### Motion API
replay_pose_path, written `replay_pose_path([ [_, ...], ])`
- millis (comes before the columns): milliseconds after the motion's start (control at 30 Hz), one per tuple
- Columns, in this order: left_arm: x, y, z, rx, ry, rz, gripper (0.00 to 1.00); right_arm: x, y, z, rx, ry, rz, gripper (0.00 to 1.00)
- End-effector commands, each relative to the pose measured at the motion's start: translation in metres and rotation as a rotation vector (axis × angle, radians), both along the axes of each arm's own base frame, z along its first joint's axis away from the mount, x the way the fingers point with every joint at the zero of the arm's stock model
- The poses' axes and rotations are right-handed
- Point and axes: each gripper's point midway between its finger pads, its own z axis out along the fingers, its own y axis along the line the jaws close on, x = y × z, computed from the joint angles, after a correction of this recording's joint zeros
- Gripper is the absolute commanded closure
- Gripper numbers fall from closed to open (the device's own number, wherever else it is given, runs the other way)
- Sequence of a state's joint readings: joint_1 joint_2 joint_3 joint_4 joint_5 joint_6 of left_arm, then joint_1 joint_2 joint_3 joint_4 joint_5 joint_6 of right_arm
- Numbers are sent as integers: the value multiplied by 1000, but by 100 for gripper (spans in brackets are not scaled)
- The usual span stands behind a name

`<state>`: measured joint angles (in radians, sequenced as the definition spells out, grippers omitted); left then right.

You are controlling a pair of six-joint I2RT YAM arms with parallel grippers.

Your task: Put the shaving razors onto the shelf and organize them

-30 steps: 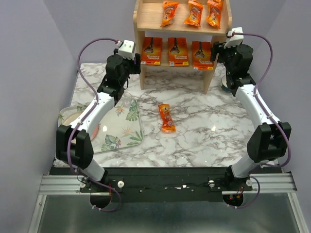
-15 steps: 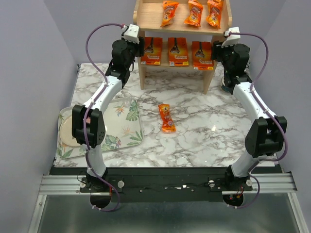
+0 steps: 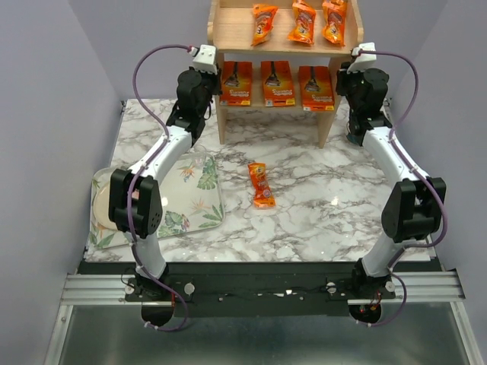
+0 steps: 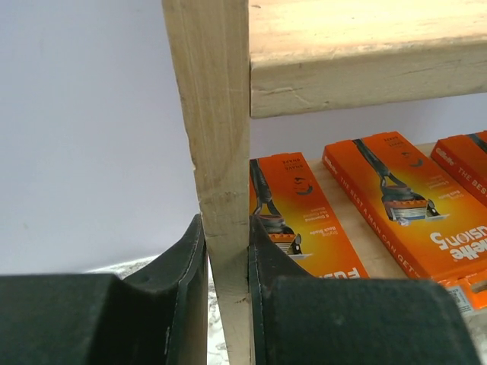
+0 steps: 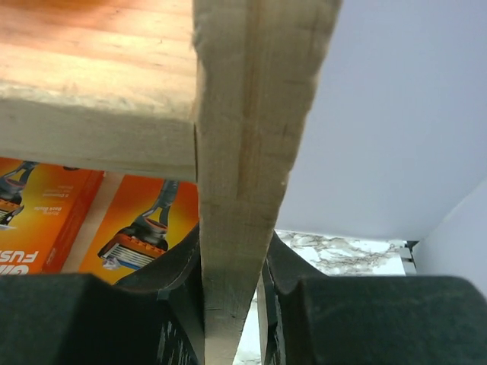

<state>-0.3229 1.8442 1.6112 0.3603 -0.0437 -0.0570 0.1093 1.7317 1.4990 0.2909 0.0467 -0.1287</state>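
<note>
The wooden shelf [image 3: 236, 36] stands at the back of the table. Three narrow orange bags [image 3: 303, 21] lie on its top board and three wide razor cards [image 3: 278, 82] on its lower board. One more narrow bag [image 3: 261, 185] lies loose on the marble mid-table. My left gripper [image 3: 213, 67] is shut on the shelf's left side panel [image 4: 217, 152], a finger on each face. My right gripper [image 3: 351, 67] is shut on the right side panel [image 5: 251, 114] the same way. Wide cards [image 4: 396, 190] [image 5: 144, 220] show just inside both panels.
A leaf-print tray [image 3: 194, 201] with a round plate [image 3: 103, 205] on it sits at the front left. A small round object [image 3: 354, 137] lies by the shelf's right foot, partly behind my right arm. Purple walls close in behind and at both sides.
My left arm shifted a little at the shelf's left panel. Both grippers, open a second ago, have closed onto the side panels.
</note>
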Motion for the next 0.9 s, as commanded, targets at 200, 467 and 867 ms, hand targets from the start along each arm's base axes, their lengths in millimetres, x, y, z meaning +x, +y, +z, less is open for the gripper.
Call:
replay_pose_path([
  [200, -63, -18, 15, -40, 52, -40, 61, -17, -36, 13, -66, -16, -33, 44],
  [467, -139, 47, -8, -42, 243, 168, 30, -119, -27, 50, 122, -8, 7, 0],
  [867, -269, -61, -163, -29, 651, -444, 28, -253, 45, -63, 267, 462, 368, 0],
])
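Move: Both hands are already shut on the shelf's front uprights, the left on the left one and the right on the right one. The left-hand box lies about 8 cm ahead of the left hand, 7 right and 8 below; the loose razor packet is some 13 back, 14 right and 34 below it. From the right hand the right-hand box is around 8 ahead, 9 left and 8 below, the loose packet 13 back, 28 left and 33 below. Still pinching the left upright, the left hand pulls it straight back some 3 cm while the right hand holds the right upright nearly in place. Both then open and come free, backing off to about 22 cm in all: the left drops 11 cm late on, pitching down some 30 degrees, while the right rises, then sinks partway. ##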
